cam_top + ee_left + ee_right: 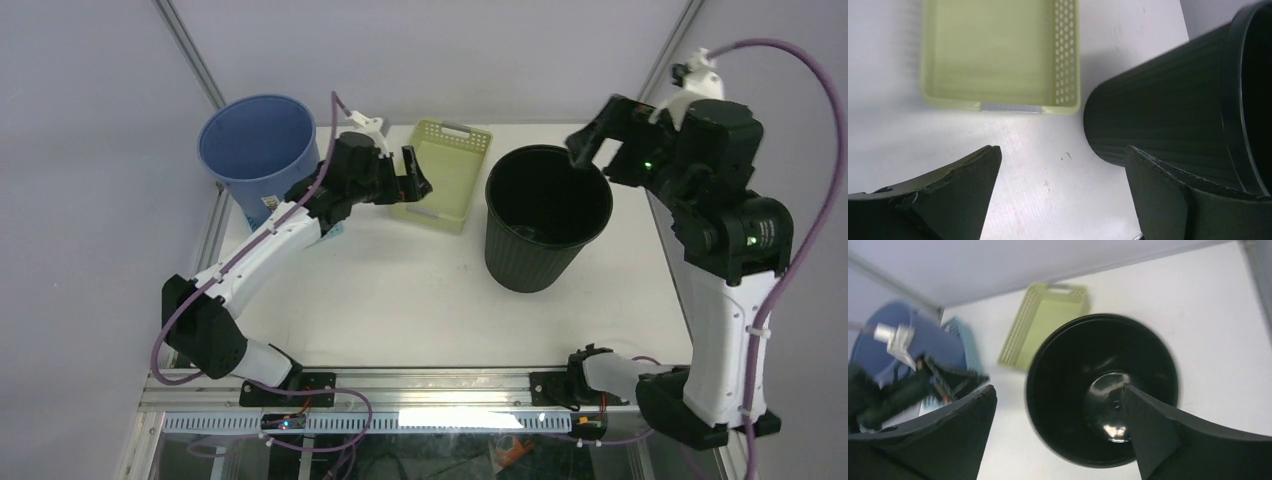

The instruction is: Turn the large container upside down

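Note:
The large container is a black ribbed bin (pixel 532 262) that stands upright, mouth up, right of the table's middle. My right gripper (pixel 592 145) hovers open above its far right rim. In the right wrist view I look straight down into the bin (pixel 1083 370), and the right gripper (pixel 1058 387) holds nothing between its spread fingers. My left gripper (pixel 418 178) is open over the green basket's near left edge, left of the bin. In the left wrist view the left gripper (pixel 1060 150) frames bare table, with the bin's wall (pixel 1168 100) to its right.
A pale green perforated basket (pixel 450 165) (pixel 998 55) (pixel 1043 320) lies just left of the bin. A blue bucket (pixel 258 145) (pixel 883 335) stands upright at the far left corner. The table's right edge runs close beside the bin.

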Tool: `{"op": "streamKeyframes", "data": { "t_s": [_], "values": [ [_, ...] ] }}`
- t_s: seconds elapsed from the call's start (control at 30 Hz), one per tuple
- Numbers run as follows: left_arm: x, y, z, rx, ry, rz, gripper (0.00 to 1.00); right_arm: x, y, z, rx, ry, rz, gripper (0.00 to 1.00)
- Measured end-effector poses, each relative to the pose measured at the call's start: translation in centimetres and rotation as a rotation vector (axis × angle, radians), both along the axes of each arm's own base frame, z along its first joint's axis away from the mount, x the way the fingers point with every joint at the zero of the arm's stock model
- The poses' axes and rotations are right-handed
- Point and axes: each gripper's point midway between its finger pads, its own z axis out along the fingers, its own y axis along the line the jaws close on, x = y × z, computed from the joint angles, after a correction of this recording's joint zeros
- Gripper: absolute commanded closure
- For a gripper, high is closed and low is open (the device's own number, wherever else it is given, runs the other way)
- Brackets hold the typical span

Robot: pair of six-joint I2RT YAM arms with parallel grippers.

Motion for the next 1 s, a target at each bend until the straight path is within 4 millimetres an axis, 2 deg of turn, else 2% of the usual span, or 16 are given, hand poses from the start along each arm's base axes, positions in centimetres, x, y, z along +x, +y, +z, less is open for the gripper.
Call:
{"op": "streamKeyframes", "data": {
  "t_s": [0.07,0.13,0.2,0.27,0.3,0.37,0.43,0.47,0.57,0.63,0.73,0.87,1.0],
  "values": [
    [0.7,2.2,1.0,-0.018,0.0,0.056,0.01,0.0,4.4,0.3,-0.019,0.012,0.155,0.01],
    [0.5,3.3,2.0,-0.03,-0.009,0.079,0.01,0.6,9.0,-0.5,-0.065,0.054,0.282,0.01],
    [-0.5,3.7,2.8,-0.036,-0.013,0.078,0.01,1.5,13.0,-3.1,-0.138,0.13,0.358,0.01],
    [-1.4,4.3,3.6,-0.036,-0.019,0.084,0.01,2.4,15.7,-6.6,-0.215,0.224,0.4,0.05],
    [-1.7,4.8,4.0,-0.035,-0.023,0.093,0.01,2.8,16.9,-9.4,-0.268,0.295,0.422,0.08],
    [-2.2,6.2,4.8,-0.031,-0.035,0.126,0.01,2.7,17.6,-14.1,-0.351,0.42,0.442,0.17],
    [-2.2,7.5,5.5,-0.028,-0.049,0.162,0.01,2.1,17.2,-17.0,-0.407,0.506,0.446,0.29],
    [-2.3,8.0,5.7,-0.026,-0.054,0.176,0.01,1.7,16.7,-18.1,-0.432,0.543,0.442,0.36],
    [-2.2,9.2,5.9,-0.012,-0.061,0.214,0.01,1.1,15.8,-19.7,-0.468,0.586,0.421,0.58],
    [-2.2,9.5,5.6,0.002,-0.057,0.224,0.01,0.8,15.2,-20.0,-0.476,0.594,0.405,0.7],
    [-2.4,9.7,5.1,0.02,-0.041,0.229,0.01,0.5,14.8,-19.4,-0.461,0.576,0.389,1.0],
    [-2.6,10.1,4.6,0.04,-0.029,0.23,0.01,0.4,14.7,-18.4,-0.439,0.543,0.381,1.0],
    [-2.0,12.1,4.5,0.07,-0.02,0.263,0.01,-0.1,15.2,-17.7,-0.403,0.546,0.403,1.0]
  ]
}}
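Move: The large container stands upright and open below the right gripper, which is empty. Its middle is some 31 cm down and nearly under the hand, perhaps 1 cm left and 1 cm back. Its left rim is about 13 cm left and 18 cm below. The green basket is roughly 25 cm ahead and 23 cm left, on the table. From the left gripper, the container is about 29 cm right and 9 cm back. Swing the open right gripper left across the container's mouth, then down about 20 cm onto its left rim, tipping the fingers some 30 degrees downward and turning them counter-clockwise. Straddle the rim and pinch its wall shut between the fingers, then ease up about 2 cm. Take the left gripper, still open, left about 12 cm and slightly up, away from the container. ##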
